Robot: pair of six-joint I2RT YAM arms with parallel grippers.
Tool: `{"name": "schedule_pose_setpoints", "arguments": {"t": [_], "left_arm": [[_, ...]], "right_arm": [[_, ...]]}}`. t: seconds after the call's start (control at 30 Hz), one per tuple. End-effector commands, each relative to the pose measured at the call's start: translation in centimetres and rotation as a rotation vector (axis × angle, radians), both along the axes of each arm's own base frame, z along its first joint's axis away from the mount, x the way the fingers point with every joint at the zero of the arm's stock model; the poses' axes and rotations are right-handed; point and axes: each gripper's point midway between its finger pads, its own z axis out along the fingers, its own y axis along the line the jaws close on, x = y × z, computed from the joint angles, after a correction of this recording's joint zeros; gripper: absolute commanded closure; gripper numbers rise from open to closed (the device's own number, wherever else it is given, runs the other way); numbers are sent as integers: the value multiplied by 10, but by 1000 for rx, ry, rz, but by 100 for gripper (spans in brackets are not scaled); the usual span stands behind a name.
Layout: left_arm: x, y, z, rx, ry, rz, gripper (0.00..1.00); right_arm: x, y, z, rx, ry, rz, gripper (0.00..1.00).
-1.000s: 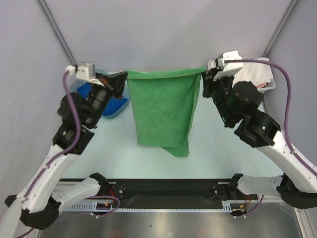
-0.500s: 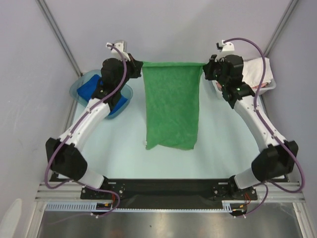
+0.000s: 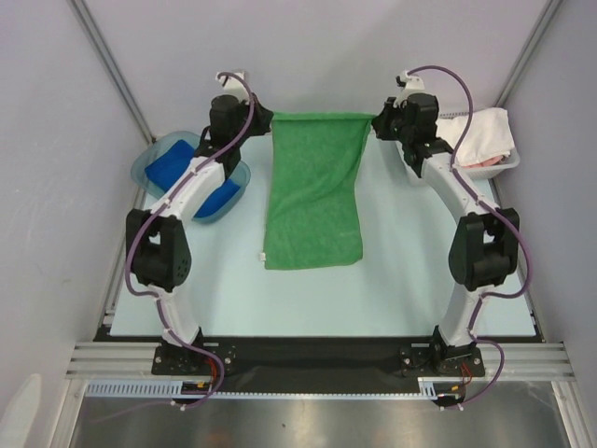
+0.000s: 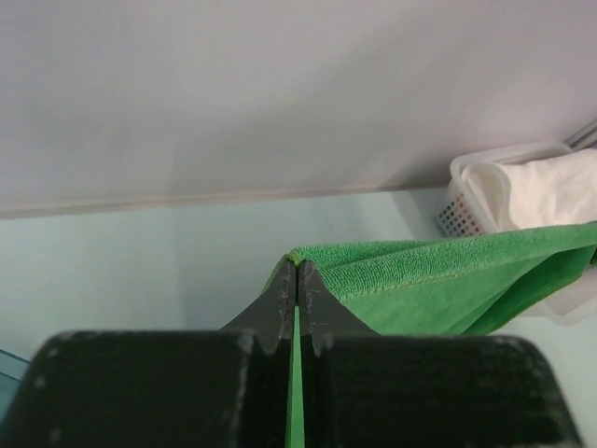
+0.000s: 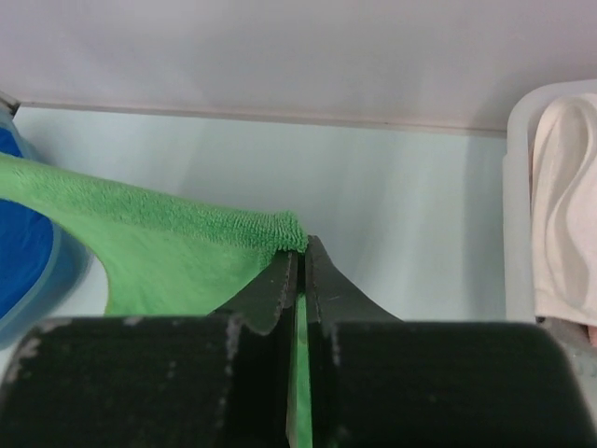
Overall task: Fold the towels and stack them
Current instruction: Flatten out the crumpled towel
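The green towel lies with only its near part on the middle of the table, its far edge held up taut between both grippers. My left gripper is shut on the far left corner of the green towel. My right gripper is shut on the far right corner of the green towel. A small white tag shows at the near left corner. A blue towel sits in a bowl at the left. The purple towel is out of view.
A translucent blue bowl at the far left holds the blue towel. A white basket at the far right holds a white cloth and a pinkish item. Walls close in at the back and sides.
Both arms have reached toward the back wall and come down, carrying the green towel from hanging in the air to lying with only its near part on the table, the far edge still held up.
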Motion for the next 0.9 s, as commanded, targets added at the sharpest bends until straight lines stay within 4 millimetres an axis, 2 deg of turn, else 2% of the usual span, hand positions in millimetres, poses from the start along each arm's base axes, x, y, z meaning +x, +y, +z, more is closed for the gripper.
{"name": "schedule_pose_setpoints", "arguments": {"t": [0.0,0.07,0.1,0.2,0.33,0.43,0.53,0.73,0.87], "left_arm": [[22,23,4,-32,-28,68,100],[30,29,-14,-43,12,86,100],[31,31,-20,-44,25,91,100],[31,37,-31,-40,52,117,100],[29,50,-18,-21,25,175,100],[28,52,-12,-12,19,185,100],[25,58,-16,-3,35,214,100],[18,74,0,27,3,266,100],[20,77,1,31,5,272,100]], "right_arm": [[28,-16,18,29,-64,-47,100],[33,-14,18,35,-56,-40,100],[34,-14,7,30,-26,-40,100],[29,-14,-6,29,17,-33,100],[24,-15,-16,34,46,-32,100],[22,-14,-19,43,57,-23,100],[21,-11,-21,54,66,-15,100],[24,-10,-21,61,68,-14,99],[31,-10,-21,62,68,-16,98]]}}
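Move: The bare far tabletop, where the towel's held edge is headed, lies about 28 cm below both hands and some 5 cm ahead. The towel's lying end is roughly 24 cm back and 10 cm right of the left hand, 24 cm back and 11 cm left of the right. The blue tub sits level with the left hand, 20 cm left; the white basket 8 cm ahead and 23 cm right of the right hand. Still pinching the towel's far corners, both hands sink some 4 cm, drifting left; the left first dips 7. ##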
